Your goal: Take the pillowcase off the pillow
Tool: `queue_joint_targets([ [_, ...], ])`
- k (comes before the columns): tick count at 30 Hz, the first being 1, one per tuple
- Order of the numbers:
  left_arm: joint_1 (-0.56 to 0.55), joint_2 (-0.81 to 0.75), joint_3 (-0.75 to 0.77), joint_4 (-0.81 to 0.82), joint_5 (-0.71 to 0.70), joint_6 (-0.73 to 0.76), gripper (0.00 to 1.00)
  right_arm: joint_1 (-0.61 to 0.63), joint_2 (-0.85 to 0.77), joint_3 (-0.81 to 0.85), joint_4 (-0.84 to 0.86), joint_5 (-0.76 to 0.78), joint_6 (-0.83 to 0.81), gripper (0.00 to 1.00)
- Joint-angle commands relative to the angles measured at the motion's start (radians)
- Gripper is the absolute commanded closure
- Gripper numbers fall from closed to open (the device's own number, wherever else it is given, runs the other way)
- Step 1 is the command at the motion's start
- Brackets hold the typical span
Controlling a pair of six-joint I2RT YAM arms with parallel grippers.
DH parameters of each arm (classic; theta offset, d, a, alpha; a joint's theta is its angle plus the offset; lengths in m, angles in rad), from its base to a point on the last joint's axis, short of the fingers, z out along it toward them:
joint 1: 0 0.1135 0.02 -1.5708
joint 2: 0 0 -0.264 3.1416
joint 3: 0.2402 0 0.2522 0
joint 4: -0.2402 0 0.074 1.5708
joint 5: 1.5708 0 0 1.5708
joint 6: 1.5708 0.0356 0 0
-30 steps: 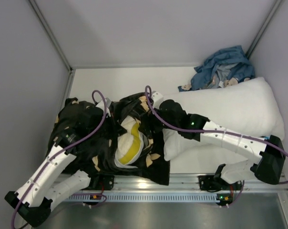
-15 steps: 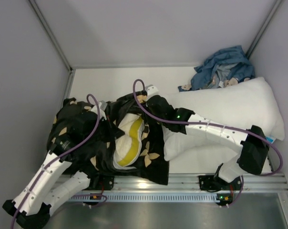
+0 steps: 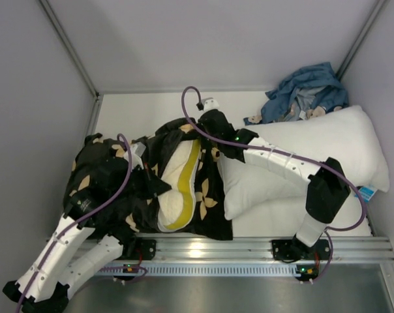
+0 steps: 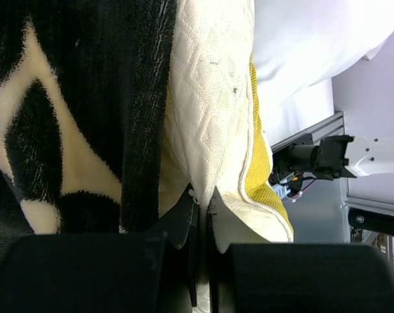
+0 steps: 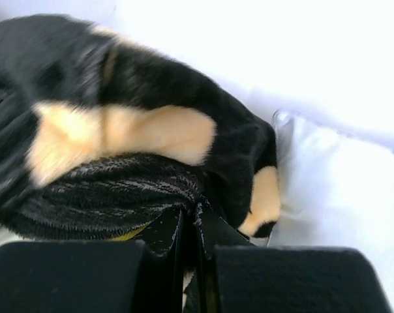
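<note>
The black pillowcase [image 3: 213,218] with tan flower shapes lies bunched at the left of the table. The cream-yellow quilted pillow [image 3: 179,186] shows through its open mouth. My left gripper [image 3: 154,189] is shut on the pillow; in the left wrist view the jaws [image 4: 202,203] pinch a fold of cream quilted fabric [image 4: 207,98] beside the pillowcase [image 4: 86,98]. My right gripper [image 3: 198,134] sits at the pillowcase's far edge. In the right wrist view it [image 5: 197,210] is shut on a bunch of black pillowcase [image 5: 119,130] fabric.
A large smooth white pillow [image 3: 314,147] lies to the right, touching the pillowcase, and shows in the wrist views [image 5: 334,176] [image 4: 301,39]. A blue cloth bundle [image 3: 304,91] sits in the back right corner. Grey walls close three sides; a metal rail [image 3: 249,248] runs along the near edge.
My right gripper shut on the pillowcase's edge and moved toward the back wall. More of the pillow is uncovered. The left arm drew slightly back, still holding the pillow.
</note>
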State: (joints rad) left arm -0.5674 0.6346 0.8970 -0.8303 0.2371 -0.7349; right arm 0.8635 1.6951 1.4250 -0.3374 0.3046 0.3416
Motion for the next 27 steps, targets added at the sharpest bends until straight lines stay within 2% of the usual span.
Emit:
queue_joint_targets([
  [1, -0.006, -0.053, 0.022, -0.007, 0.171, -0.029, 1.0, -0.103, 0.018, 0.089, 0.112, 0.048, -0.032, 1.0],
  [4, -0.006, -0.059, 0.005, -0.01, 0.177, -0.031, 1.0, -0.148, 0.023, 0.112, 0.133, -0.036, 0.003, 1.0],
  [8, -0.008, -0.065, -0.035, -0.01, 0.165, -0.035, 1.0, -0.23, -0.037, -0.018, 0.383, -0.431, 0.208, 1.0],
  [9, -0.006, -0.062, -0.041, -0.009, 0.166, -0.035, 1.0, -0.23, -0.052, -0.079, 0.509, -0.45, 0.233, 1.0],
  [12, -0.006, -0.049, -0.046, -0.006, 0.176, -0.035, 1.0, -0.227, -0.054, -0.08, 0.595, -0.473, 0.287, 1.0],
  [14, -0.006, -0.052, -0.035, -0.007, 0.182, -0.034, 1.0, -0.228, 0.004, -0.02, 0.536, -0.451, 0.295, 1.0],
  [15, -0.008, -0.058, -0.021, -0.007, 0.186, -0.034, 1.0, -0.23, 0.035, 0.051, 0.453, -0.435, 0.292, 1.0],
  [19, -0.006, -0.085, 0.014, -0.009, 0.202, -0.031, 1.0, -0.268, 0.262, 0.257, 0.228, -0.433, 0.313, 1.0],
  [22, -0.006, -0.095, 0.017, -0.01, 0.206, -0.035, 1.0, -0.294, 0.343, 0.272, 0.218, -0.453, 0.336, 1.0],
  [27, -0.008, -0.108, 0.002, -0.016, 0.199, -0.043, 1.0, -0.313, 0.374, 0.236, 0.201, -0.374, 0.304, 1.0],
])
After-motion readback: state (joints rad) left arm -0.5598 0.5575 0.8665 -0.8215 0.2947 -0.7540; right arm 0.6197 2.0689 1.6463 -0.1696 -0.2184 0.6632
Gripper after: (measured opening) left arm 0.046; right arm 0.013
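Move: The cream pillow with the yellow band stands at the left hand, which already pinches its upper edge; its middle is about 4 cm right of that hand, 2 cm ahead and 8 cm below. From the right hand, already shut on the dark pillowcase's rim, the pillow's middle lies some 18 cm back, 5 cm left and 7 cm lower. The white pillow's middle is roughly 38 cm right of the right hand, 5 cm back and 10 cm below. The right hand keeps its pinch on the pillowcase rim and drags it forward, about 9 cm in all, drifting some 4 cm left, away from the cream pillow's middle; it rises about 3 cm, then near the end drops sharply by some 8 cm while the wrist, rolled nearly 30 degrees so its left side comes up, also tips downward. Against this pull the left hand stays almost in place, easing back only a centimetre or two, fingers still shut on the pillow's cream edge. ##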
